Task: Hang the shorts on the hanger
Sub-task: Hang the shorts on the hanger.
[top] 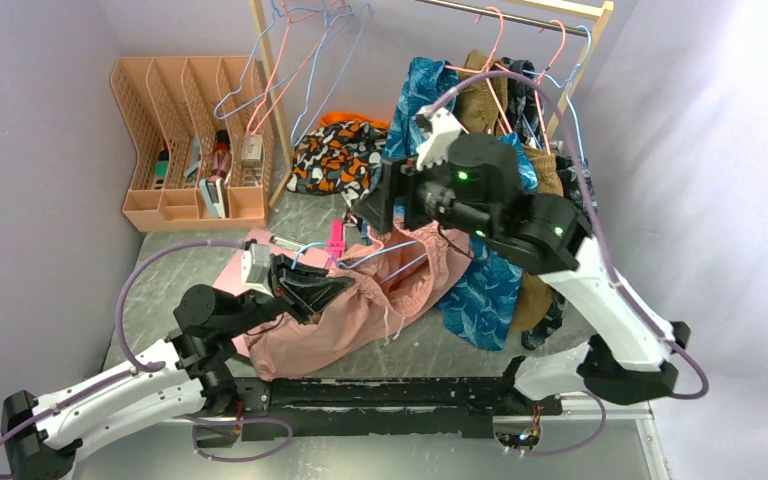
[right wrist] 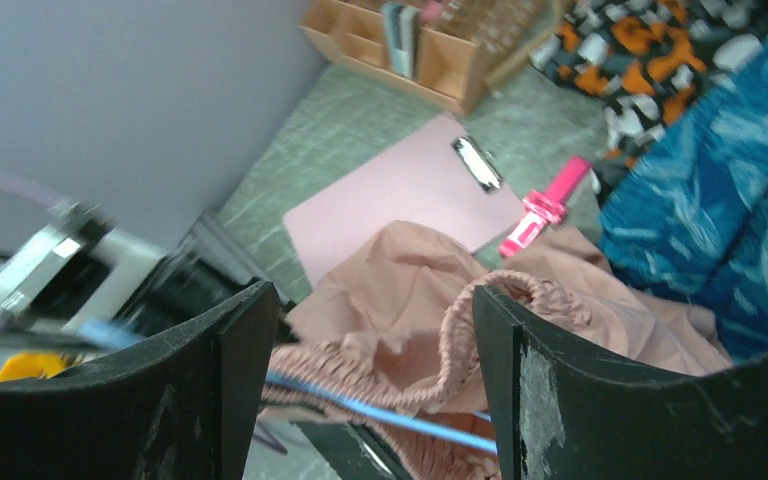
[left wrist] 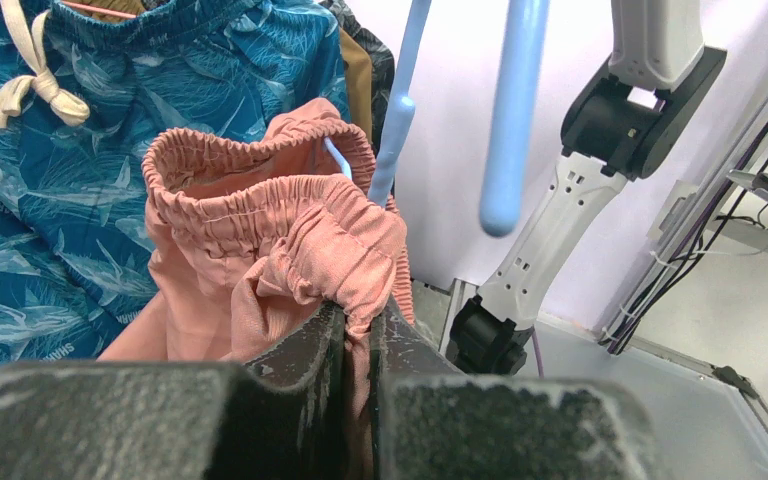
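Observation:
The salmon shorts [top: 360,310] hang bunched above the table in front of the left arm. My left gripper [top: 340,285] is shut on their gathered waistband [left wrist: 260,220], with the fabric pinched between the jaws [left wrist: 358,330]. The light-blue wire hanger [top: 390,252] lies across the shorts' open waist. In the left wrist view the hanger [left wrist: 512,120] is a blurred blue bar close by. My right gripper [top: 375,215] hovers just above the waistband, open. In its own view the hanger wire [right wrist: 380,412] and a loop of the waistband [right wrist: 520,290] pass between its spread fingers [right wrist: 370,300], which grip nothing.
A pink clipboard [top: 245,265] and a bright pink clip [top: 337,237] lie just behind the shorts. A blue patterned garment [top: 480,290] hangs to the right, under the right arm. An orange file organizer [top: 190,140], a patterned cloth [top: 338,150] and a rack of wire hangers [top: 290,60] stand at the back.

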You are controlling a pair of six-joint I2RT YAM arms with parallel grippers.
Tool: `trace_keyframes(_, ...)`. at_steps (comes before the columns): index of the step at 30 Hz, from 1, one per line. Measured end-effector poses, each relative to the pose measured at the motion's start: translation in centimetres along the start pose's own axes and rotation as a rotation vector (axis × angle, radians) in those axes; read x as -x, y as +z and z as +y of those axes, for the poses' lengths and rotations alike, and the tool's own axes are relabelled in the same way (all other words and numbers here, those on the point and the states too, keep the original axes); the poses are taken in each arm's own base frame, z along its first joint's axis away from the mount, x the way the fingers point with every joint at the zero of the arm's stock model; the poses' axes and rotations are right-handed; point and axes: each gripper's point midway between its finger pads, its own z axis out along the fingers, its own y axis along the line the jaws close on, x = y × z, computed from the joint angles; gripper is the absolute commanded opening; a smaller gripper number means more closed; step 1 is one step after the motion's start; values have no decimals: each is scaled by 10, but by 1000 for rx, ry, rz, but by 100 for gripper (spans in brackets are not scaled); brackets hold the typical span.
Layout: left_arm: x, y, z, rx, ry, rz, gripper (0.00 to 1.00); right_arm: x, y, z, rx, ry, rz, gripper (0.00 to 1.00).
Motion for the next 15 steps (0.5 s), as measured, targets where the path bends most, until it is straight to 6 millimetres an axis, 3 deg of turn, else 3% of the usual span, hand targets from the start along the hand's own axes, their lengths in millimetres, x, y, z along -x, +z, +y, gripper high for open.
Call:
trace_keyframes(5, 4, 0, -1, 1, -16, -19, 7, 16, -44, 33, 243, -121, -80, 72)
trace_keyframes(7, 6, 1, -2, -3, -26, -28, 7, 16, -53, 44, 323, -175, -93, 71)
trace_keyframes(10, 5, 4, -1, -5, -39, -31, 7, 6, -50, 55, 409, -253, -76, 71)
trace_keyframes(15, -4, 8, 2, 4, -64, -8, 7, -26, -18, 60, 472, -343, 5, 70)
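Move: The neck of the blue hanger, just below its hook, is what the open right gripper goes for: roughly 9 cm back, 5 cm to its left and 3 cm lower. From the right gripper, the left fingertips, pinching the waistband, are about 13 cm back, 2 cm left and 8 cm down; the open waistband lies some 9 cm back, 8 cm right and 10 cm down. From the left gripper the neck is some 4 cm ahead, 3 cm left and 6 cm up. Draw the open right gripper back about 6 cm towards the hanger's neck, arching up nearly 5 cm and then sinking again while swinging some 3 cm left. Meanwhile turn the wrist about 30 degrees counter-clockwise, with some upward tilt, and keep the fingers wide open to come around the hanger below its hook. Hold the left pinch on the shorts' waistband nearly still. ##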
